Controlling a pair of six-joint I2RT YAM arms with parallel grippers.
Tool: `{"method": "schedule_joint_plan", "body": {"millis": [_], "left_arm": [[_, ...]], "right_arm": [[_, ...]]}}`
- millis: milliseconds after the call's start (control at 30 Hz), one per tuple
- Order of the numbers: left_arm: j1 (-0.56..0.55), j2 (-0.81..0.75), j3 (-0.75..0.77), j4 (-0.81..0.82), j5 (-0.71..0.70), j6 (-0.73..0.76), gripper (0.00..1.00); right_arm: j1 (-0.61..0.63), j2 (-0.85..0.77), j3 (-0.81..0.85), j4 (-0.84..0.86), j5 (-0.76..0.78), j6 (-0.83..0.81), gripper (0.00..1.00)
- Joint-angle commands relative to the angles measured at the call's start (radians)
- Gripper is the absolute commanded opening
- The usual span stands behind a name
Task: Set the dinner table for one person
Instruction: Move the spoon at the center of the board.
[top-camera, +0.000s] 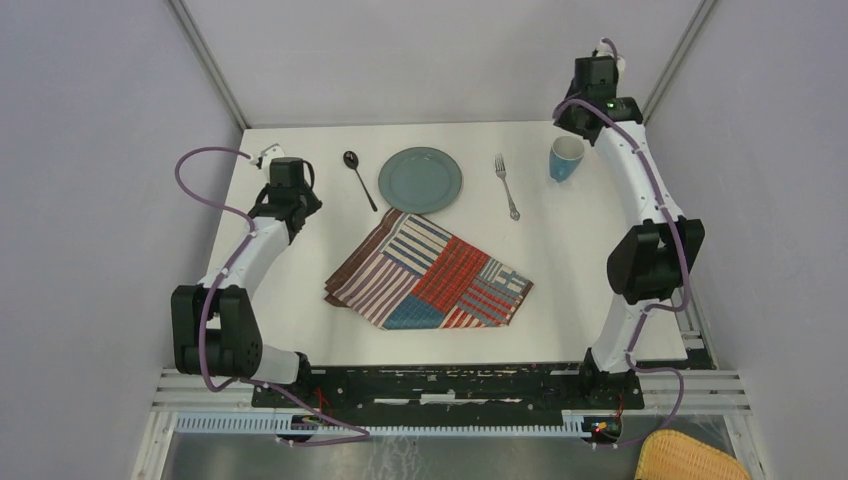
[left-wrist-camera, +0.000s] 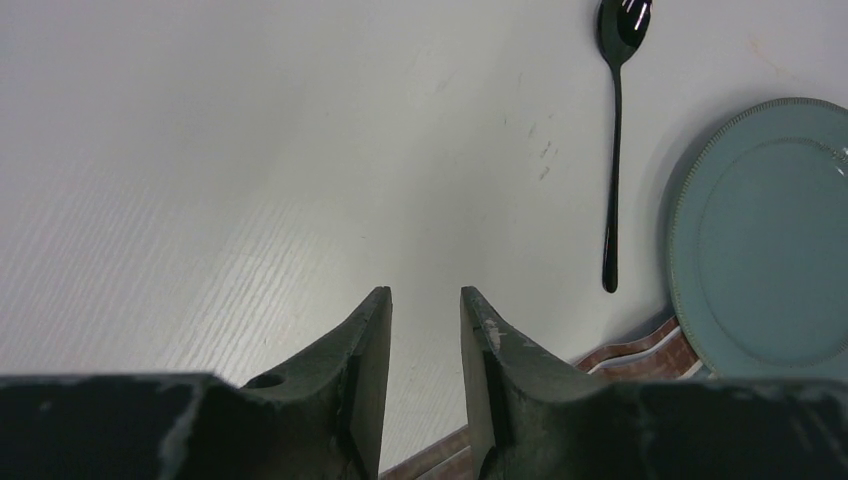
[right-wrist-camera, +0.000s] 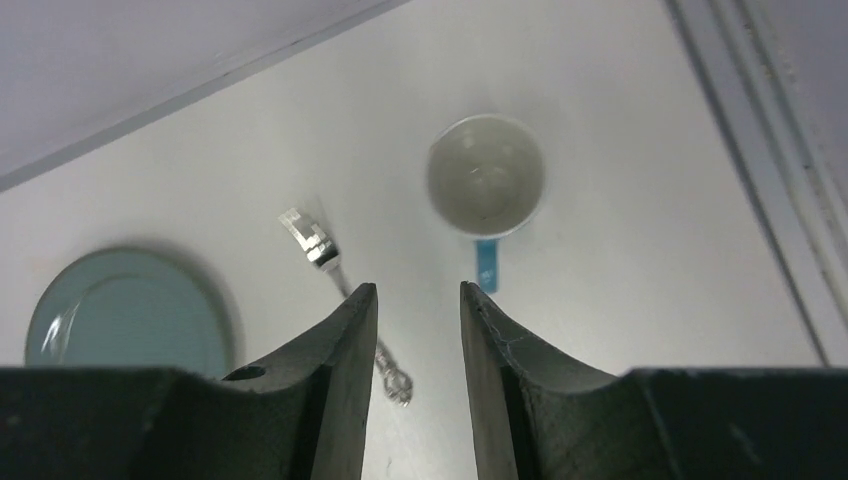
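On the white dinner table (top-camera: 580, 250) a striped patchwork placemat (top-camera: 430, 272) lies askew and partly folded near the middle. Behind it sit a teal plate (top-camera: 420, 180), a black spoon (top-camera: 359, 180) to its left, a silver fork (top-camera: 507, 187) to its right and a blue mug (top-camera: 566, 158) at far right. My left gripper (top-camera: 289, 168) hovers left of the spoon (left-wrist-camera: 613, 150), open and empty (left-wrist-camera: 425, 292). My right gripper (top-camera: 598, 85) is raised over the far right corner. It looks down on the mug (right-wrist-camera: 486, 177) and the fork (right-wrist-camera: 325, 250), and it is open and empty (right-wrist-camera: 417, 287).
Grey walls close in the table on the left, back and right. A metal rail (right-wrist-camera: 760, 150) edges the right side. A yellow wicker basket (top-camera: 690, 455) sits below the front rail at the lower right. The placemat's corner (left-wrist-camera: 640, 350) reaches close under the plate (left-wrist-camera: 770, 235).
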Motion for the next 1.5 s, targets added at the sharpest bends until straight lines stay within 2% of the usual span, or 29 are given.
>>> {"method": "schedule_joint_plan", "body": {"millis": [0,200,267,367,533,867,1033,1233,1467], "left_arm": [[-0.027,-0.039,0.043,0.005,0.037,0.032,0.33],[-0.089,-0.035,0.051,-0.044,0.055,0.050,0.18],[-0.117,-0.034,0.048,-0.065,0.058,0.050,0.11],[-0.162,-0.038,0.038,-0.084,0.057,0.047,0.05],[-0.215,-0.041,0.033,-0.114,0.042,0.045,0.05],[-0.253,-0.050,0.005,-0.122,0.056,0.023,0.07],[-0.259,-0.052,-0.004,-0.135,0.044,0.028,0.08],[-0.263,-0.055,0.013,-0.143,0.049,0.028,0.08],[-0.267,-0.062,0.039,-0.169,0.048,0.023,0.09]], "right_arm": [[0.112,-0.102,-0.120,0.052,-0.078,0.041,0.42],[0.271,-0.223,-0.364,0.129,-0.135,0.079,0.41],[0.304,-0.260,-0.427,0.136,-0.139,0.094,0.41],[0.341,-0.324,-0.537,0.153,-0.164,0.116,0.41],[0.403,-0.444,-0.699,0.146,-0.162,0.133,0.41],[0.458,-0.783,-1.160,0.243,-0.176,0.289,0.41],[0.503,-0.924,-1.332,0.224,-0.132,0.365,0.42],[0.543,-1.050,-1.455,0.211,-0.096,0.452,0.42],[0.563,-1.044,-1.504,0.239,-0.082,0.476,0.42]]}}
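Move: The spoon's middle lies about 15 cm ahead of the left gripper, 7 cm to its right and 13 cm below. The plate is at the same distance ahead but some 21 cm right; the striped cloth's middle is 9 cm back and 24 cm right. From the right gripper the spoon is about 44 cm left and 2 cm ahead, with the mug 5 cm ahead, 4 cm right, and the fork 8 cm left, level with it. Pull the empty right gripper away from the mug, fingers still parted: first swing left, then draw mostly back and down, about 34 cm back in all, to just over the striped cloth's near right corner, tipping and rolling the hand. Meanwhile slide the left gripper about 10 cm right and slightly back, until it is roughly in line behind the spoon's handle, turning clockwise and closing its empty fingers. ##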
